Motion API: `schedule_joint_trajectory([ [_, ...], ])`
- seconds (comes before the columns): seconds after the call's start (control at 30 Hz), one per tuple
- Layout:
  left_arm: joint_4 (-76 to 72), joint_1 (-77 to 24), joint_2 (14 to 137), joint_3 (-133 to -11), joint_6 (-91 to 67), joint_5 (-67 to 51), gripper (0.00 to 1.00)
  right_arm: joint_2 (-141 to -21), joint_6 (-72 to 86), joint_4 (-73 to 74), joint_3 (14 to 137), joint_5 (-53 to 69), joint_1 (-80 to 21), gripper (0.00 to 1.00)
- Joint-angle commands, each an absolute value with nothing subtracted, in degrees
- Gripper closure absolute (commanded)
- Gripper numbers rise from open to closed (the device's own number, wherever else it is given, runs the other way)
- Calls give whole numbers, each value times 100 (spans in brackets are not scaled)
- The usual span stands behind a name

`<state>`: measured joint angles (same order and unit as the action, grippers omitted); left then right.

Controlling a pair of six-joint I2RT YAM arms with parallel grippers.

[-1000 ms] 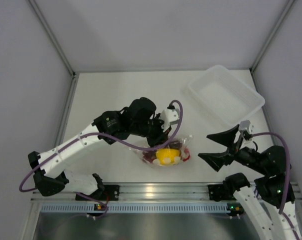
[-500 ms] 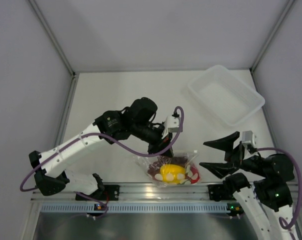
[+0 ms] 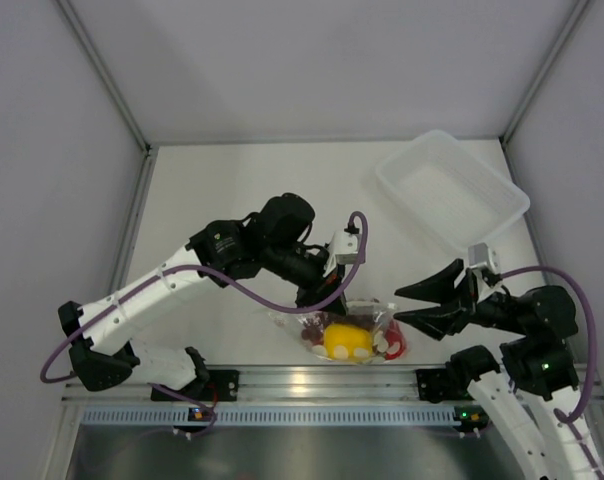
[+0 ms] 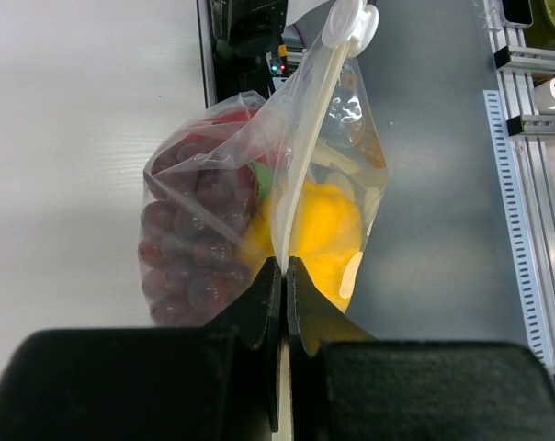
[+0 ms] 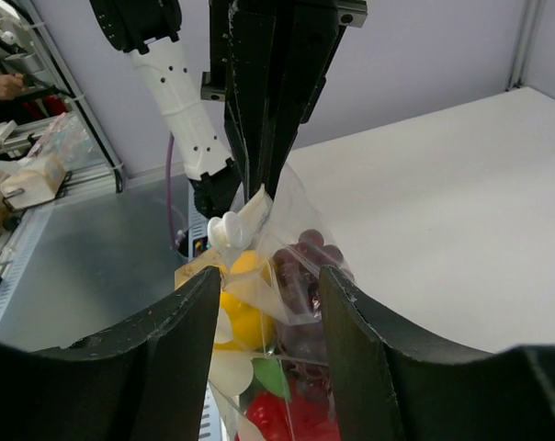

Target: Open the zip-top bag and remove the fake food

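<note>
The zip-top bag (image 3: 354, 328) hangs over the table's near edge, and my left gripper (image 3: 330, 292) is shut on its top strip. The left wrist view has the jaws of the left gripper (image 4: 284, 268) pinched on the bag (image 4: 337, 138). Inside it are the fake food's purple grapes (image 4: 190, 257) and yellow pepper (image 4: 323, 230), with the white zip slider (image 4: 346, 18) at the far end. My right gripper (image 5: 268, 276) is open, its fingers (image 5: 351, 322) either side of the bag (image 5: 296, 239) just below the slider (image 5: 227, 228). A red piece (image 5: 291, 424) lies low in the bag.
A rigid clear tray (image 3: 452, 190) stands at the back right of the white table (image 3: 222, 190). The metal rail (image 3: 312, 380) and both arm bases run along the near edge, right under the bag.
The right gripper has swung left to the bag and its jaws have narrowed around it. The left gripper has carried the bag a little right and towards the rail.
</note>
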<state>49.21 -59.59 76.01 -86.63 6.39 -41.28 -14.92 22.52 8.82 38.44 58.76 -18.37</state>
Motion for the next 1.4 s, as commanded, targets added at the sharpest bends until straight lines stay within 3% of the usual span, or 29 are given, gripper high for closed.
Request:
schedule_joint_trajectory([
  [0.0, 4403, -5941, 7400, -9026, 712, -4456, 100, -1661, 2355, 273, 4122, 6047, -2030, 52],
  [0.13, 4333, -5950, 7400, -9000, 686, -4421, 100, -1749, 2356, 246, 4192, 6029, -2162, 56],
  [0.3, 4210, -5941, 7392, -9009, 589, -4377, 100, -1889, 2303, 307, 4228, 6056, -2303, 67],
  [0.57, 4096, -5950, 7304, -8947, 527, -4394, 100, -1828, 1969, 659, 4280, 5968, -2461, 66],
  [0.63, 4069, -5941, 7304, -8939, 510, -4386, 100, -1846, 1943, 685, 4280, 5968, -2479, 76],
  [0.83, 3990, -5941, 7304, -8939, 448, -4368, 100, -1916, 1864, 765, 4307, 5889, -2522, 78],
  [0.9, 3964, -5941, 7286, -8930, 413, -4342, 100, -1907, 1855, 782, 4307, 5880, -2531, 73],
  [1.07, 3885, -5950, 7233, -8903, 378, -4359, 100, -1872, 1811, 817, 4298, 5827, -2566, 77],
  [1.3, 3850, -5941, 7216, -8859, 343, -4386, 100, -1881, 1784, 835, 4333, 5792, -2566, 99],
  [1.37, 3850, -5941, 7207, -8842, 351, -4395, 100, -1881, 1784, 861, 4368, 5748, -2566, 100],
])
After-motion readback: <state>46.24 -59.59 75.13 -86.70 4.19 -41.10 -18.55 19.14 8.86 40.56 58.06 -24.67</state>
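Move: The white slider at the near end of the bag's zip strip sits just off my right hand's open fingertips, about 2 cm to the left, 1 cm back and 1 cm higher. From that hand, the yellow pepper hangs some 9 cm left, 4 cm back and 10 cm lower; the grapes are about 14 cm left, level fore and aft, and 9 cm down. From my left hand, the slider lies roughly 10 cm right, 2 cm back, about level. I ease my right hand about 1 cm left and 1 cm back, rising slightly and turning some 5 degrees counter-clockwise, then close its half-open fingers fully to pinch the zip strip's end at the slider. My left hand keeps its pinch on the strip and lifts the hanging bag about 1 cm. ##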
